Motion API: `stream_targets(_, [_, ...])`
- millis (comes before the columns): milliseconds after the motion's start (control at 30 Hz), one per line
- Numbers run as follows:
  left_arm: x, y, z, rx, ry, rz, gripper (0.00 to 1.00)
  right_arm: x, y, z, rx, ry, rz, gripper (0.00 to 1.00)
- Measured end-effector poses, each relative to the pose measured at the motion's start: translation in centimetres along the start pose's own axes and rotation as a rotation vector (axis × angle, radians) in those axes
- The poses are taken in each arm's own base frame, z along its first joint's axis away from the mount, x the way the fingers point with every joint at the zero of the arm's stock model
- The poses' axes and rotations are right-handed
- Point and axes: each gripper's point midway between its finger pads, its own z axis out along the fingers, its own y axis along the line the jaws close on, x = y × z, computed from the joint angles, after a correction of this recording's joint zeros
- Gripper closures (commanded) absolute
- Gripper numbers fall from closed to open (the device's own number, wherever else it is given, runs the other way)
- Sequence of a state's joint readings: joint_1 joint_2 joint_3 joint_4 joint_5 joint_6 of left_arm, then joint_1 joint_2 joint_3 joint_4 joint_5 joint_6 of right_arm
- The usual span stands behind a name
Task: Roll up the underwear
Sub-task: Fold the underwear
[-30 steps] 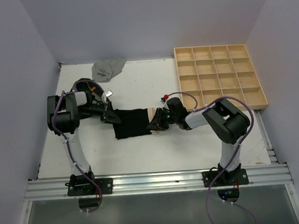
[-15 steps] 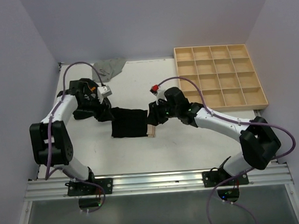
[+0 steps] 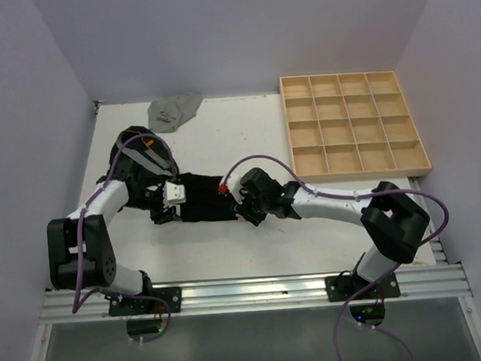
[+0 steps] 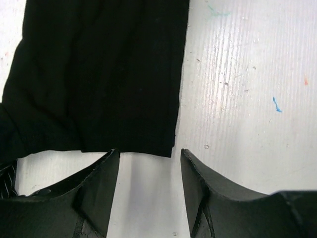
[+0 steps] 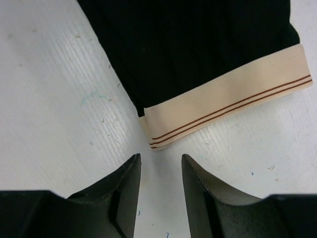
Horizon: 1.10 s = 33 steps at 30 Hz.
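Note:
A black underwear (image 3: 207,199) with a tan waistband (image 5: 233,101) lies flat on the white table between my two grippers. The left gripper (image 3: 173,208) is open at its left end. In the left wrist view the black cloth (image 4: 99,74) ends just ahead of the left gripper (image 4: 148,157), and only bare table shows between the fingers. The right gripper (image 3: 244,208) is open at the waistband end. The right wrist view shows the waistband's corner just beyond the right gripper (image 5: 161,159), untouched. A second, grey underwear (image 3: 174,111) lies crumpled at the far edge.
A wooden grid tray (image 3: 353,126) with several compartments stands at the back right. Grey walls close in the table on the left, back and right. A metal rail (image 3: 248,291) carrying both arm bases runs along the near edge.
Both grippers have opened and let go of the black underwear's ends. Both grippers have risen a little and turned, and the cloth now lies flat on the table.

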<state>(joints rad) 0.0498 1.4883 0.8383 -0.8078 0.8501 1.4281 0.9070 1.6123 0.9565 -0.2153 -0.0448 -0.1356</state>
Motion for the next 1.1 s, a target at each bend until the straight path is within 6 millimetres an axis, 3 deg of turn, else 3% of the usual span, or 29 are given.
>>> stream_targets(367, [2.0,-2.3,1.6,-0.014,0.052,0.24,0.43,2.0,0.7,1.2,-0.002,0.021,-0.219,0.56])
stream_targets(667, [1.8,-1.7,1.8,-0.031,0.068,0.338,0.43,2.1,0.9,2.7,-0.011,0.031,-0.296,0.59])
stream_targets(833, [1.8,-1.2,1.9,-0.042,0.085,0.361,0.49,0.7,0.8,4.0,-0.013,0.029,-0.321,0.68])
stream_targets(933, [2.0,-1.1,2.3,-0.03,0.103,0.375,0.59,0.2,1.0,4.5,-0.016,0.03,-0.335,0.8])
stream_targets(1100, [2.7,-0.7,3.0,-0.011,0.12,0.362,0.68,-0.1,1.2,4.9,-0.022,0.037,-0.356,0.98])
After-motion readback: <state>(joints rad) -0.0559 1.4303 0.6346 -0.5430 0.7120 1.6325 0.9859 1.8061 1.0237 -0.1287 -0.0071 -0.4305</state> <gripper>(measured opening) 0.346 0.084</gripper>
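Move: The near-left corner of the folded underwear lies almost under the left hand, about 5 cm down and roughly 1 cm back and 1 cm left. The striped bundle is some 18 cm ahead and 10 cm left of that hand, with the grey cloth about 30 cm ahead and 2 cm left. From the right hand, the waistband's near corner is about 1 cm ahead, 3 cm left and 4 cm down; the wooden box is some 24 cm ahead and 34 cm right. Down go both hands onto the underwear's two near corners, about 4 cm each. The right sinks first, then slides some 3 cm left, turning roughly 15 degrees counter-clockwise, and shuts its fingers on the waistband corner. The left dips back about 2 cm and returns most of that, turning slightly clockwise, then sinks again with its fingers closing partway astride the cloth's near edge. ##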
